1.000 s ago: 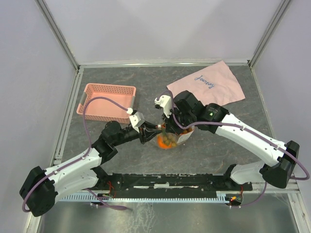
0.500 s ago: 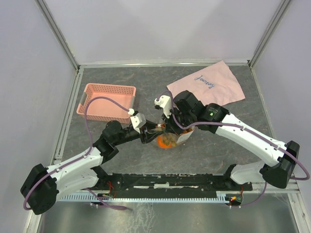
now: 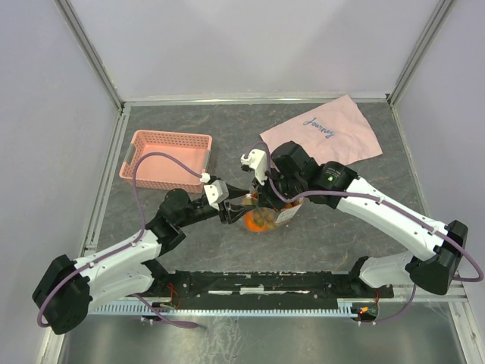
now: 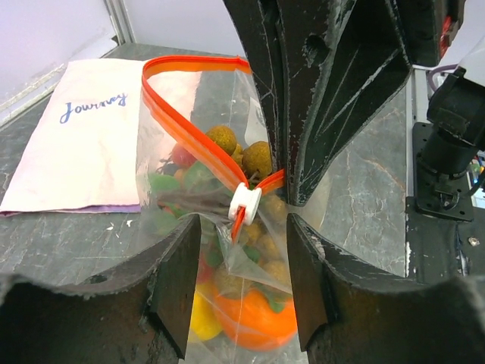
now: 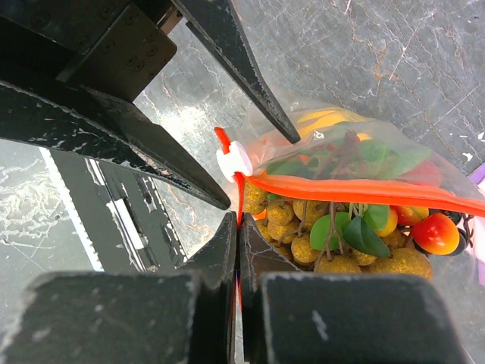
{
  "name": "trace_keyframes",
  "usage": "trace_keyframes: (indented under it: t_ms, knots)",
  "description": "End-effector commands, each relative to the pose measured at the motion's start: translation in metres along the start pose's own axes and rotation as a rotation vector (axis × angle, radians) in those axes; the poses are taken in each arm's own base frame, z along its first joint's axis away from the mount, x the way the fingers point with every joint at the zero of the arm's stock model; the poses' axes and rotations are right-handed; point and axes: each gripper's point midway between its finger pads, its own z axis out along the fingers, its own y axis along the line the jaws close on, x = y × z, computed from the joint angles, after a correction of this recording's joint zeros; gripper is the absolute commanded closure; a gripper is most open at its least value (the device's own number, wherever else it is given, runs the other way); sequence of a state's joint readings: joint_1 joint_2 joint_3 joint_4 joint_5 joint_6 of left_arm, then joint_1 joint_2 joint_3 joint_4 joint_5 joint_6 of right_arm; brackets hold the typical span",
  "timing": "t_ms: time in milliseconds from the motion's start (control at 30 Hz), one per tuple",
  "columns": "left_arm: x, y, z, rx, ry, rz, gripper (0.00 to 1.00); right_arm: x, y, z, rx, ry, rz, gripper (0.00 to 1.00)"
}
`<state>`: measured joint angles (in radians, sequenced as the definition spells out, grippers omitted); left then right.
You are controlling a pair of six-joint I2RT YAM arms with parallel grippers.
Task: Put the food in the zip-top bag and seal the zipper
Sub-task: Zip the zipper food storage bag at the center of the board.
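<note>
The clear zip-top bag [image 4: 170, 189] stands on the grey table between both grippers, small in the top view [image 3: 267, 218]. Food fills it: an orange persimmon [image 4: 254, 318], a yellow lemon [image 4: 198, 318] and a tan berry cluster with leaves [image 5: 341, 258]. The orange-red zipper [image 5: 364, 193] runs to a white slider [image 4: 245, 203]. My left gripper [image 4: 242, 258] is open, its fingers either side of the bag just below the slider, with gaps showing. My right gripper [image 5: 239, 220] is shut on the zipper strip's end right by the slider [image 5: 235, 159].
A pink basket [image 3: 170, 137] sits at the back left. A pink cloth with writing [image 3: 326, 136] lies at the back right, just behind the bag [image 4: 76, 144]. Metal frame posts and pale walls close in the table.
My left gripper's jaws have spread apart and it has shifted slightly. The right arm and the bag have stayed in place.
</note>
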<state>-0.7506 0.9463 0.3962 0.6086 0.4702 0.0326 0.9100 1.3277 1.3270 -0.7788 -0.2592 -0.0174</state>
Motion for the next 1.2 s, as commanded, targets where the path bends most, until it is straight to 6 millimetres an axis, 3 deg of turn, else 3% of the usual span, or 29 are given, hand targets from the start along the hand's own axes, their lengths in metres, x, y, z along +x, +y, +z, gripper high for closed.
trace_keyframes:
  t_ms: [0,200,367,467,600,967,1167]
  knots:
    - [-0.010,0.008,0.004,-0.020,-0.039,0.095,0.44,-0.026,0.006,-0.014,-0.017,-0.103,-0.047,0.98]
    - [-0.014,0.002,0.009,0.026,-0.067,0.097,0.52,-0.025,0.007,-0.011,-0.024,-0.096,-0.052,0.99]
    - [-0.015,-0.004,0.012,0.067,-0.069,0.086,0.84,-0.024,0.007,-0.010,-0.025,-0.103,-0.056,0.98]
    - [-0.013,-0.007,0.012,0.079,-0.065,0.076,0.97,-0.024,0.005,-0.008,-0.021,-0.102,-0.061,0.98]
    - [-0.012,-0.007,0.008,0.068,-0.057,0.060,0.97,-0.025,0.003,-0.010,-0.008,-0.103,-0.078,0.96]
    - [-0.015,-0.006,-0.004,0.023,-0.045,0.039,0.97,-0.049,0.013,-0.039,-0.050,-0.192,-0.297,0.59]
    - [-0.013,-0.006,-0.004,0.025,-0.026,0.034,0.97,-0.061,0.025,-0.038,-0.133,-0.255,-0.502,0.39]
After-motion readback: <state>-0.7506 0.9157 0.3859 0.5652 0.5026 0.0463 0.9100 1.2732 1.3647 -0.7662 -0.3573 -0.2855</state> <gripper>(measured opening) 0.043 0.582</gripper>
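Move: The zipper slider sits about 2 cm to the right of the open left fingers, level with them fore and aft and in height; the right hand, shut on the zipper strip, has it about 3 cm to its left. From the left hand, the orange fruit in the bag lies some 6 cm back, 3 cm right and 12 cm down, and the empty basket roughly 13 cm ahead, 27 cm left and 14 cm down. Left hand dips about 1 cm rightward, pinches the zipper beside the slider; right fingers release, rising 4 cm. ##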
